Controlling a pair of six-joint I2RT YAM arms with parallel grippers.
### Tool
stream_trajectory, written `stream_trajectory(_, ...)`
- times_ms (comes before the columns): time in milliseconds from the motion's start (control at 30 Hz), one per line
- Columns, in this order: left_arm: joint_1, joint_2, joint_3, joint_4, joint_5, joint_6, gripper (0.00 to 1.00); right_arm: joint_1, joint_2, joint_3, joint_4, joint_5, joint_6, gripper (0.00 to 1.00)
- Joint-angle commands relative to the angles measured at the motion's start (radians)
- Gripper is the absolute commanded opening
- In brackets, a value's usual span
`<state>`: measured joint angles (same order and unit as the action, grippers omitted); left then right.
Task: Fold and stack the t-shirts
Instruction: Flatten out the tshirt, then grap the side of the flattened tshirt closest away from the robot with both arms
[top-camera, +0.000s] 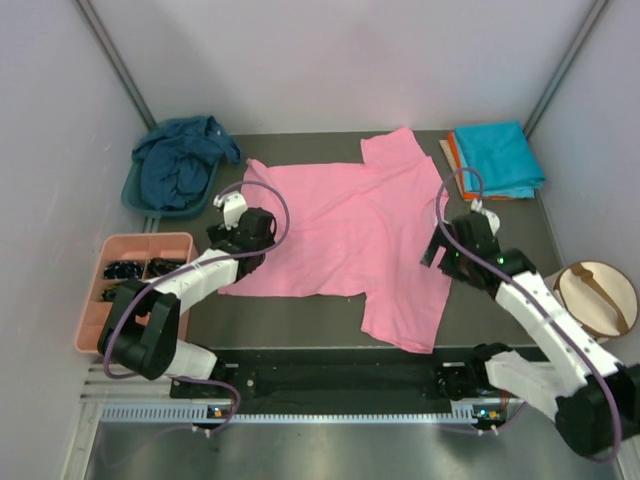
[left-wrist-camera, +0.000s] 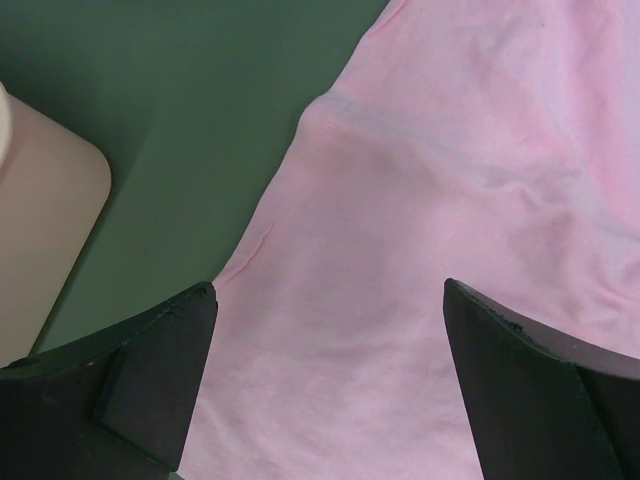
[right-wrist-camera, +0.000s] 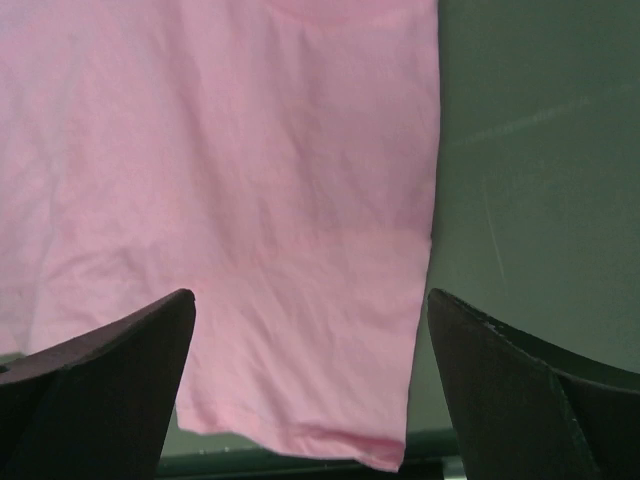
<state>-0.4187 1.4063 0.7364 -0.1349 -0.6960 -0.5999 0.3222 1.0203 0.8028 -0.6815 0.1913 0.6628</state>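
A bright pink t-shirt (top-camera: 340, 235) lies spread flat across the middle of the table, with one sleeve toward the back and one toward the near edge. My left gripper (top-camera: 245, 250) hovers open over its left edge (left-wrist-camera: 450, 200), nothing between the fingers (left-wrist-camera: 328, 290). My right gripper (top-camera: 437, 252) hangs open above the near-right sleeve (right-wrist-camera: 250, 180), empty too (right-wrist-camera: 310, 295). A dark navy t-shirt (top-camera: 180, 165) sits crumpled in the teal basin. A folded turquoise t-shirt (top-camera: 497, 158) rests on a folded orange one (top-camera: 455, 155) at the back right.
A salmon-pink compartment tray (top-camera: 135, 290) with small dark items stands at the near left; its corner (left-wrist-camera: 40, 220) shows in the left wrist view. The teal basin (top-camera: 140, 197) is at the back left. A round tan object (top-camera: 597, 295) lies beyond the table's right edge.
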Motion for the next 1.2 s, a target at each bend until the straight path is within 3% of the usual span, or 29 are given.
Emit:
stream_trajectory(0,0.004,-0.029,0.001,0.031,0.013,-0.001,0.99,0.127,-0.187,-0.103,-0.14,0.115,0.225,0.98)
stream_trajectory(300,0.004,-0.003,0.02,0.026,0.059,-0.008,0.99,0.423,-0.266,-0.289,-0.303,0.168,0.586,0.88)
stream_trajectory(600,0.004,-0.004,0.015,0.024,0.056,-0.017,0.99,0.701,-0.141,-0.294,-0.4,0.234,0.883,0.83)
stream_trajectory(967,0.004,-0.001,-0.003,0.041,0.07,-0.014,0.99,0.742,-0.2,-0.393,-0.363,0.175,0.96,0.57)
stream_trajectory(1167,0.004,0.002,-0.003,0.046,0.073,-0.014,0.99,0.742,-0.169,-0.381,-0.336,0.162,0.933,0.58)
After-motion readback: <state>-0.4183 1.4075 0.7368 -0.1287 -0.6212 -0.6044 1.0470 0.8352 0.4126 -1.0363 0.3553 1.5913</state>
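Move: The t-shirt's near sleeve has its outer cuff corner about 17 cm back from the right hand, 2 cm to its left and 12 cm below. The table's front edge runs just by that corner, roughly 16 cm straight back from the hand. At table height too, the collar tag is some 16 cm ahead and 2 cm right, the underarm corner 2 cm back and 18 cm left. From the left hand, the cuff corner lies roughly 27 cm back, 48 cm right and 8 cm below. The cuff corner of the near sleeve is what the right hand goes for, drawing back some 17 cm along the sleeve towards the table's front edge while sinking about 11 cm, fast at first and then easing off. The fingers tip some 20 degrees steeper towards straight down, turn slightly clockwise, and narrow from wide open to a little over half, one on either side of the corner; no pinch yet. ##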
